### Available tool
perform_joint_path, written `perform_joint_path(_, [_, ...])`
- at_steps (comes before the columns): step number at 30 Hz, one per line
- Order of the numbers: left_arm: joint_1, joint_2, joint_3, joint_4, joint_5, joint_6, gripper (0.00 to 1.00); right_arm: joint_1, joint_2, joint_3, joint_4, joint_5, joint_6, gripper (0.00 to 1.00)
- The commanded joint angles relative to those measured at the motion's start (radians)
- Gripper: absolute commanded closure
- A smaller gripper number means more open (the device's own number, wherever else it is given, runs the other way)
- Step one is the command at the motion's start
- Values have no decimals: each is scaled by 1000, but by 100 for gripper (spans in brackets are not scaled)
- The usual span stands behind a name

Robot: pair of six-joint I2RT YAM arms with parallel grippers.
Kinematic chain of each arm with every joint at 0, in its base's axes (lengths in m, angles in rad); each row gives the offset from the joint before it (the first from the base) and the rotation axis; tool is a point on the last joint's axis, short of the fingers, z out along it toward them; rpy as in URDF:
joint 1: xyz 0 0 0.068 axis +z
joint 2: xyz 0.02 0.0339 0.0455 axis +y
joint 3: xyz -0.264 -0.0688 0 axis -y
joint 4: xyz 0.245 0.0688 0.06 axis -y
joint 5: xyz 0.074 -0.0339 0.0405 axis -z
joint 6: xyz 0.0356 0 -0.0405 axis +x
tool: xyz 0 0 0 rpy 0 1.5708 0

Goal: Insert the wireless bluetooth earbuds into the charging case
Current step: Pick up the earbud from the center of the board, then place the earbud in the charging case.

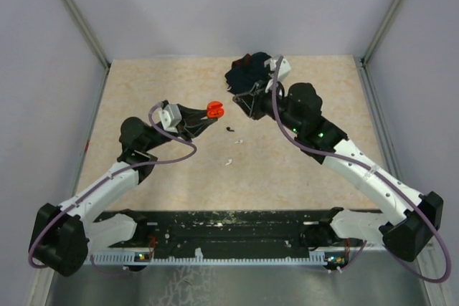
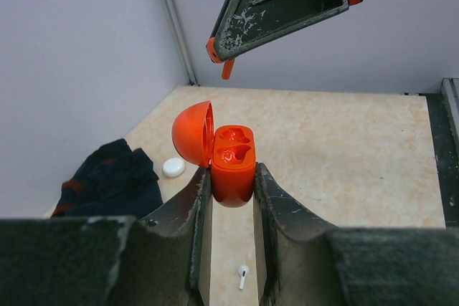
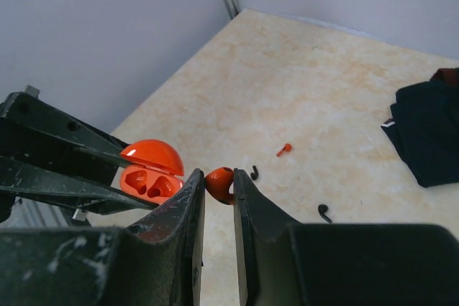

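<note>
The orange-red charging case [image 2: 233,166] stands open, lid tipped left, with my left gripper [image 2: 233,180] shut on its base. Both of its moulded wells show and look empty. From above, the case [image 1: 214,110] hangs over the middle of the table. My right gripper [image 3: 219,180] is shut on a red earbud [image 3: 220,184], just right of the case [image 3: 149,170]. In the left wrist view that earbud [image 2: 227,68] hangs from the right gripper's tip, above and beyond the case. Loose earbuds lie on the table: a red one [image 3: 284,150], two black [image 3: 254,173] [image 3: 325,213], two white [image 2: 243,276].
A dark navy cloth [image 1: 249,72] lies at the back of the table, behind the right gripper. A white round case [image 2: 173,168] sits beside the cloth [image 2: 107,180]. Small earbuds, black [image 1: 229,129] and white [image 1: 228,162], dot the table's middle. Grey walls close in the table on three sides.
</note>
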Motion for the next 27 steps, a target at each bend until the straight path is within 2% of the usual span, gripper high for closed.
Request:
perform_joint_path(1, [-15,9,2,135,20,10,99,27,-60,-30,203,-61,53,85])
perform_joint_path(11, [-33,10,-3,200,-24,16,99,53,-58,-76,354,-142,111,84])
perform_joint_path(27, [-38,16,-19,235,-29,16,99,73,-7,-87,374,-192,180,84])
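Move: The open orange charging case, still held in the left hand, lies about 6 cm to the left of the right hand, 2 cm back and 3 cm below it. Far underneath, roughly 29 cm down, the black earbud lies some 9 cm ahead and 2 cm left of the right hand, the white earbud about 5 cm straight ahead. From the left hand, the orange earbud held by the right is about 8 cm right, 2 cm ahead and 4 cm above. The orange earbud, still pinched in the right fingers, is carried in over the charging case: back, left and up, some 4 to 5 cm each way, easing off towards the end. The right wrist swings counter-clockwise and lifts its fingertips, turning about 20 degrees. The left hand keeps its grip and raises the case about 3 cm, tipping it slightly upward, then holds. ##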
